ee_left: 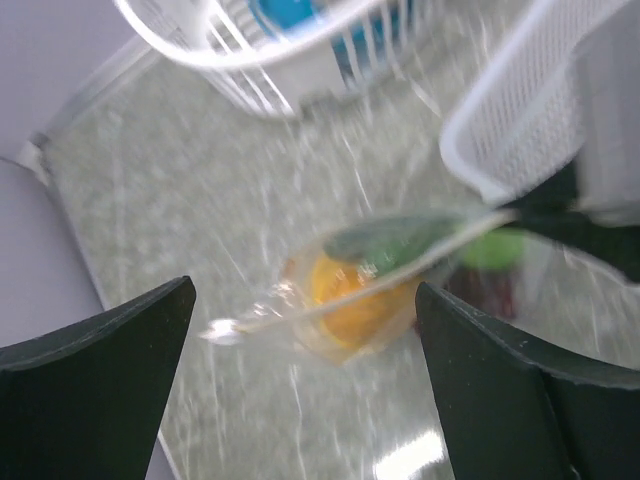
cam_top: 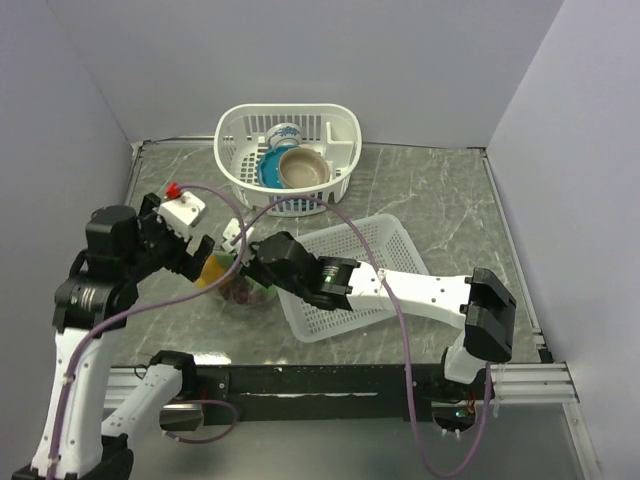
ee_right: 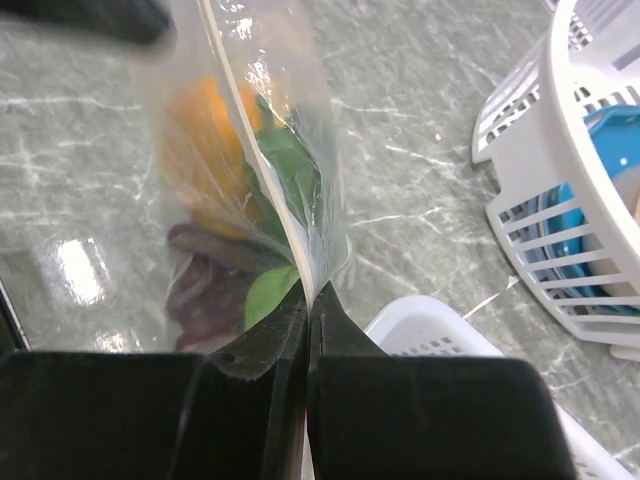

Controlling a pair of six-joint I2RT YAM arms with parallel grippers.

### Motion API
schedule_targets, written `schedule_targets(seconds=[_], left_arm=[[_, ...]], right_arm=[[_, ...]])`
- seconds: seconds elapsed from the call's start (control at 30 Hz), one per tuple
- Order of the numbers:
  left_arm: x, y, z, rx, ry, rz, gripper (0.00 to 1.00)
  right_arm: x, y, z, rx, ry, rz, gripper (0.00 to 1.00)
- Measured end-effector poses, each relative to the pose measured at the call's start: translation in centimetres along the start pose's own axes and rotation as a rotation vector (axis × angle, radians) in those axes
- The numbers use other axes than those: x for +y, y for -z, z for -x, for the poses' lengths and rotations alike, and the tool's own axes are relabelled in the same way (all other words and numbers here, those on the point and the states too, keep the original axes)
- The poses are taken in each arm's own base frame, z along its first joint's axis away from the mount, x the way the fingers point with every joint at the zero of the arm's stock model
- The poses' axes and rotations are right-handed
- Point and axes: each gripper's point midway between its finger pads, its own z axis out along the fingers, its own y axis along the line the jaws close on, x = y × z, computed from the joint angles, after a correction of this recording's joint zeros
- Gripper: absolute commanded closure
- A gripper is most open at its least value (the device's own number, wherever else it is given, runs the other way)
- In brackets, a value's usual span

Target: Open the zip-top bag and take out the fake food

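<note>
The zip-top bag [cam_top: 237, 283] sits low over the table between my two grippers, and its whitish zip strip [ee_right: 262, 140] runs up the right wrist view. My right gripper [ee_right: 312, 292] is shut on the end of that strip. Through the clear plastic I see the fake food: an orange fruit [ee_right: 205, 150], green pieces [ee_right: 292, 175] and a dark purple grape bunch [ee_right: 205, 290]. My left gripper [ee_left: 305, 292] is open. The bag [ee_left: 370, 290] lies just beyond its fingertips and is not held by them. The orange fruit [ee_left: 350, 300] shows there too, blurred.
A round white basket [cam_top: 236, 172] at the back holds a blue bowl [cam_top: 270, 170] and a brown bowl [cam_top: 303, 168]. A flat white mesh basket [cam_top: 390, 245] lies under my right arm, close to the right of the bag. Grey walls enclose the table.
</note>
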Motion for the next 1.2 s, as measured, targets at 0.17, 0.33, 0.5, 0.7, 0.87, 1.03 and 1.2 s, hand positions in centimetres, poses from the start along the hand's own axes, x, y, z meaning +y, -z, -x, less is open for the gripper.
schedule_targets(seconds=[0.17, 0.33, 0.5, 0.7, 0.87, 1.03, 1.2], left_arm=[[0.4, 1.3, 1.5, -0.183, 0.001, 0.100, 0.03], [-0.5, 0.0, 0.1, -0.225, 0.044, 0.091, 0.03], [1.1, -1.9, 0.0, -0.209, 0.170, 0.149, 0.03], [3.7, -2.0, 3.5, -0.211, 0.311, 0.206, 0.03], [2.5, 0.4, 6.5, -0.324, 0.300, 0.131, 0.03], [0.2, 1.8, 9.5, -0.429, 0.280, -0.020, 0.03], [-1.6, 0.3, 10.8, -0.426, 0.305, -0.183, 0.03]], right_arm=[[-0.5, -0.2, -1.3, 0.038, -0.002, 0.025, 0.99], [-2.3, -0.6, -2.8, 0.068, -0.030, 0.024, 1.00], [-4.0, -1.0, -3.0, 0.068, -0.092, 0.039, 1.00], [-3.8, -1.6, 0.1, 0.009, -0.167, 0.130, 1.00], [-3.5, -0.4, 2.2, -0.054, -0.263, 0.283, 1.00], [-6.0, 3.4, 4.3, -0.124, -0.375, 0.403, 1.00], [-6.3, 10.0, 8.6, -0.258, -0.344, 0.482, 1.00]])
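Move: The free end of the zip strip, with the white slider knob, lies about 4 cm ahead of the open left hand, 2 cm to its left and 5 cm below. The food hanging in the bag is some 2 cm ahead, 6 cm right and 15 cm below the left hand. From the right hand, already pinching the zip's other end, that free end is about 6 cm ahead and 14 cm left; the empty white tray lies 2 cm ahead, 22 cm right, 20 cm below. Keeping its pinch on one end of the zip strip, the right hand dips slightly forward and to the right, then carries the bag up some 15 cm from that low point and farther right, its wrist tipping down and rolling. The left hand stays wide open beside the free end: a few centimetres forward, then up and right about 9 cm in step with the bag, ending slightly back and rolling left side down some 30 degrees. ##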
